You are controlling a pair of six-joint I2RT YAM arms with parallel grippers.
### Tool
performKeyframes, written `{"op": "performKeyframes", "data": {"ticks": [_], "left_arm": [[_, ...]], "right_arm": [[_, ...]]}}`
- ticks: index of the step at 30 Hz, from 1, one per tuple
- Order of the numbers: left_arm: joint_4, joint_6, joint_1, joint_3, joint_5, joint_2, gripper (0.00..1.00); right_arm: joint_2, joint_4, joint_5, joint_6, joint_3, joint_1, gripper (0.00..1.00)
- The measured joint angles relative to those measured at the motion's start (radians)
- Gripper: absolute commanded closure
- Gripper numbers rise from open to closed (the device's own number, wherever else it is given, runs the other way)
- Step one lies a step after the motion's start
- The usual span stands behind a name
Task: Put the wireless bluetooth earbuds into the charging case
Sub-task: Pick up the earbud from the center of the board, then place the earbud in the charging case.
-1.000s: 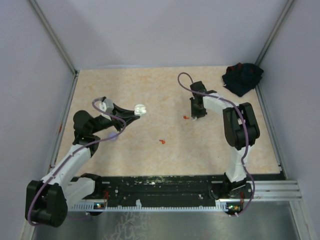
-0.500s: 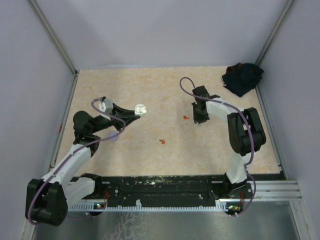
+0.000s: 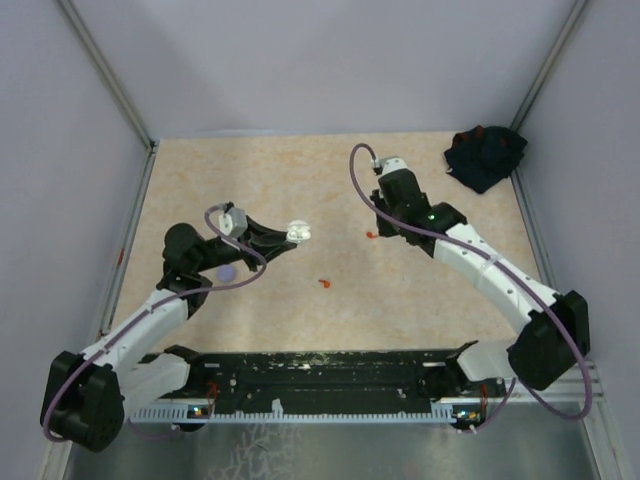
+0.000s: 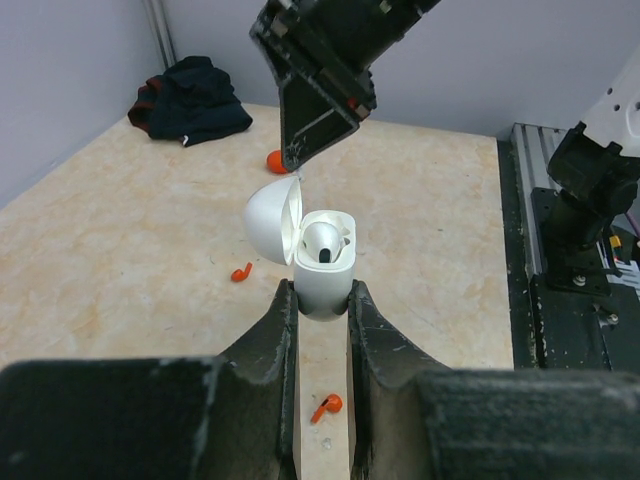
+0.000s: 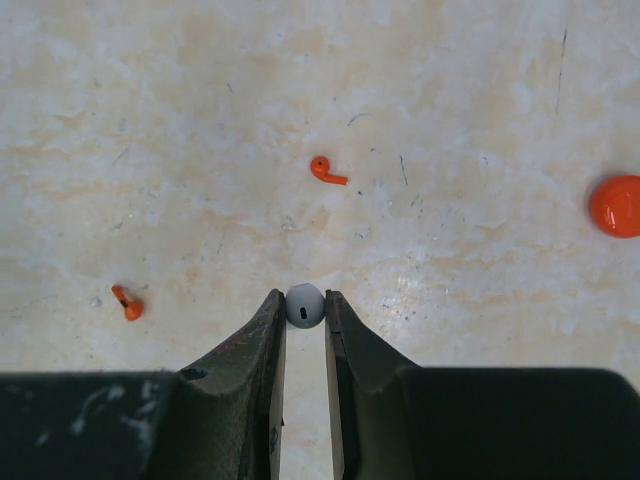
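My left gripper [image 4: 322, 290] is shut on the base of a white charging case [image 4: 323, 272], held off the table with its lid [image 4: 271, 220] swung open to the left. One white earbud [image 4: 322, 238] sits in a slot of the case. My right gripper [image 5: 305, 306] is shut on a second white earbud [image 5: 305, 305], pinched between its fingertips above the table. In the top view the right gripper [image 3: 384, 222] hangs to the right of the case [image 3: 297, 232]. Seen from the left wrist, the right gripper's fingertips [image 4: 298, 160] hover just above and behind the open lid.
Two small orange earbuds [image 3: 371, 235] [image 3: 324, 284] lie on the beige table. An orange disc [image 5: 617, 205] lies to the right in the right wrist view. A lavender disc [image 3: 227, 272] lies by the left arm. A dark cloth [image 3: 485, 155] is bunched in the back right corner.
The right gripper closed on the white earbud and rose, and its arm swung out to the right. The left gripper carried the open case a little to the right, toward the centre.
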Motion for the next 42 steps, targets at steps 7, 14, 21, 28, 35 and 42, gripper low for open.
{"op": "performKeyframes", "data": {"ticks": [7, 14, 21, 28, 35, 42], "left_arm": [[-0.024, 0.042, -0.129, -0.002, -0.145, -0.005, 1.0], [0.072, 0.055, -0.232, -0.044, -0.28, 0.033, 1.0], [0.209, 0.086, -0.255, -0.078, -0.349, 0.092, 1.0], [0.306, 0.098, -0.261, -0.095, -0.384, 0.112, 1.0], [0.315, 0.074, -0.271, -0.095, -0.404, 0.113, 1.0], [0.315, 0.033, -0.283, -0.095, -0.421, 0.111, 1.0]], "right_arm": [[-0.121, -0.004, 0.073, -0.057, 0.02, 0.106, 0.85], [-0.192, 0.071, 0.216, -0.172, 0.035, 0.331, 0.85], [-0.237, 0.182, 0.355, -0.33, 0.034, 0.509, 0.85], [-0.251, 0.294, 0.438, -0.457, 0.001, 0.606, 0.85], [-0.202, 0.398, 0.544, -0.576, -0.005, 0.697, 0.85], [-0.136, 0.447, 0.6, -0.643, -0.005, 0.743, 0.85]]}}
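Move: The right hand already holds the earbud; the open charging case it is taken to lies about 20 cm left, 9 cm back and 9 cm higher, still pinched by the left hand. One orange piece lies about 6 cm straight ahead of the right hand, another 10 cm left and 5 cm back, both some 16 cm below. From the left hand the held earbud is about 20 cm right, 9 cm ahead and 9 cm lower. Right hand carries earbud up 15 cm, left and back towards case, fingers levelling; left brings case closer. ##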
